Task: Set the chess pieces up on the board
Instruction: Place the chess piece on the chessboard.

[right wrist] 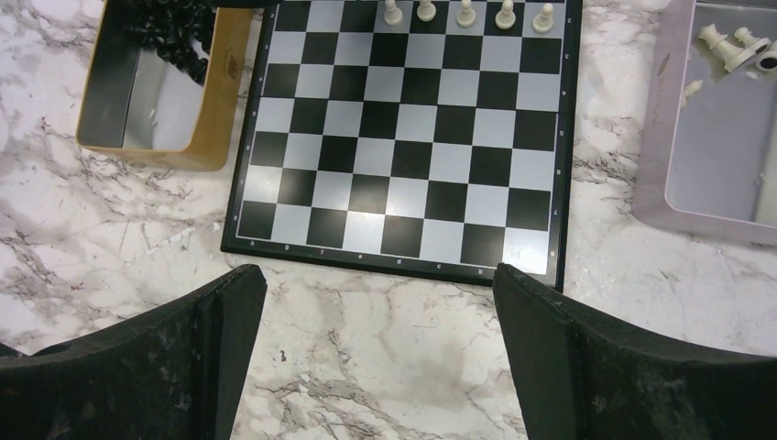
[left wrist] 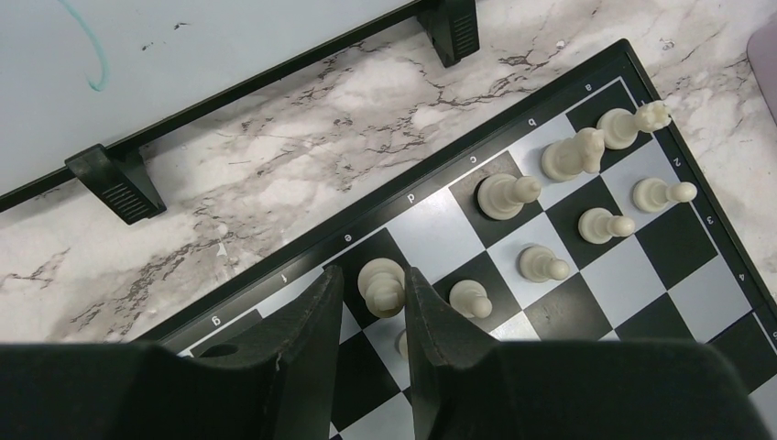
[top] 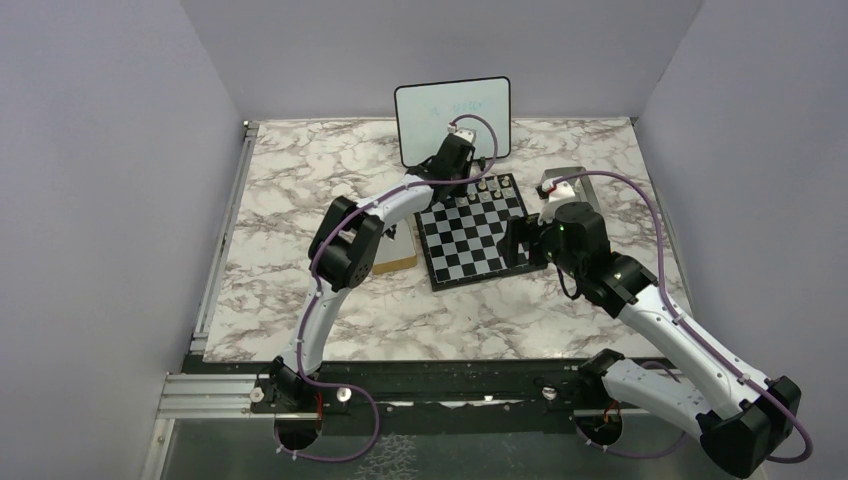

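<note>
The board (top: 475, 245) lies mid-table, and its far edge fills the left wrist view (left wrist: 623, 275). Pale chess pieces stand at that corner: three back-rank men (left wrist: 573, 154) and several pawns (left wrist: 605, 225). My left gripper (left wrist: 374, 275) straddles one upright pale piece (left wrist: 382, 284) on the e-file edge square. The right finger touches it and a thin gap shows on the left. My right gripper (right wrist: 380, 275) is wide open and empty over marble just off the board's near edge (right wrist: 403, 137).
A wooden box (right wrist: 151, 156) holding black pieces sits left of the board. A lilac tray (right wrist: 651, 137) with loose pale pieces (right wrist: 728, 46) sits to its right. A whiteboard on black feet (left wrist: 183, 46) stands just behind the board.
</note>
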`<state>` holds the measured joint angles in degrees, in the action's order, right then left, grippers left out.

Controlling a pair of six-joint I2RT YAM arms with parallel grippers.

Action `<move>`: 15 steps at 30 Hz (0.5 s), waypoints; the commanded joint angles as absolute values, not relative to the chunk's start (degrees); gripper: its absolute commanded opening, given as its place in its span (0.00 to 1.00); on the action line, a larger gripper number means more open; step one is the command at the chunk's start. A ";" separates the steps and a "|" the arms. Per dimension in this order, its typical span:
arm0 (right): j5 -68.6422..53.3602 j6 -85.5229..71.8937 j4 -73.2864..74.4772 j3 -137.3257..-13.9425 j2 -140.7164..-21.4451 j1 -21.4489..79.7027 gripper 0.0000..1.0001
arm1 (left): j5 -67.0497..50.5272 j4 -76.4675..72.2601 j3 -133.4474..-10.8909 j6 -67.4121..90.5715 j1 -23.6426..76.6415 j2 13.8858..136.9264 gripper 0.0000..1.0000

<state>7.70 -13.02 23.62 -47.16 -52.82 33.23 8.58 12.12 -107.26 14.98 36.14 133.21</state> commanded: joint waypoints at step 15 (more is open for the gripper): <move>7.29 -16.36 23.35 -48.43 -52.88 33.49 1.00 | 5.32 17.31 -114.87 17.19 36.54 127.11 0.58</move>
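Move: The king stands upright on its dark first-row square, right between the left gripper's fingertips, its middle about 2 cm below the hand point. The king's-file pawn is some 3 cm back from it, the next pawn 2 cm back and 3 cm to the right, and the bishop about 5 cm right and 1 cm farther out. From the right gripper, which waits, the king lies roughly 24 cm ahead, 9 cm left and 15 cm below. Draw the left gripper up off the king by about 4 cm, starting gently and then faster, easing a little to the right and outward as it climbs. Open the fingers as they rise, from about a third to just over half, so that they come clear of the king on both sides. Keep the wrist's tilt nearly as it is. ##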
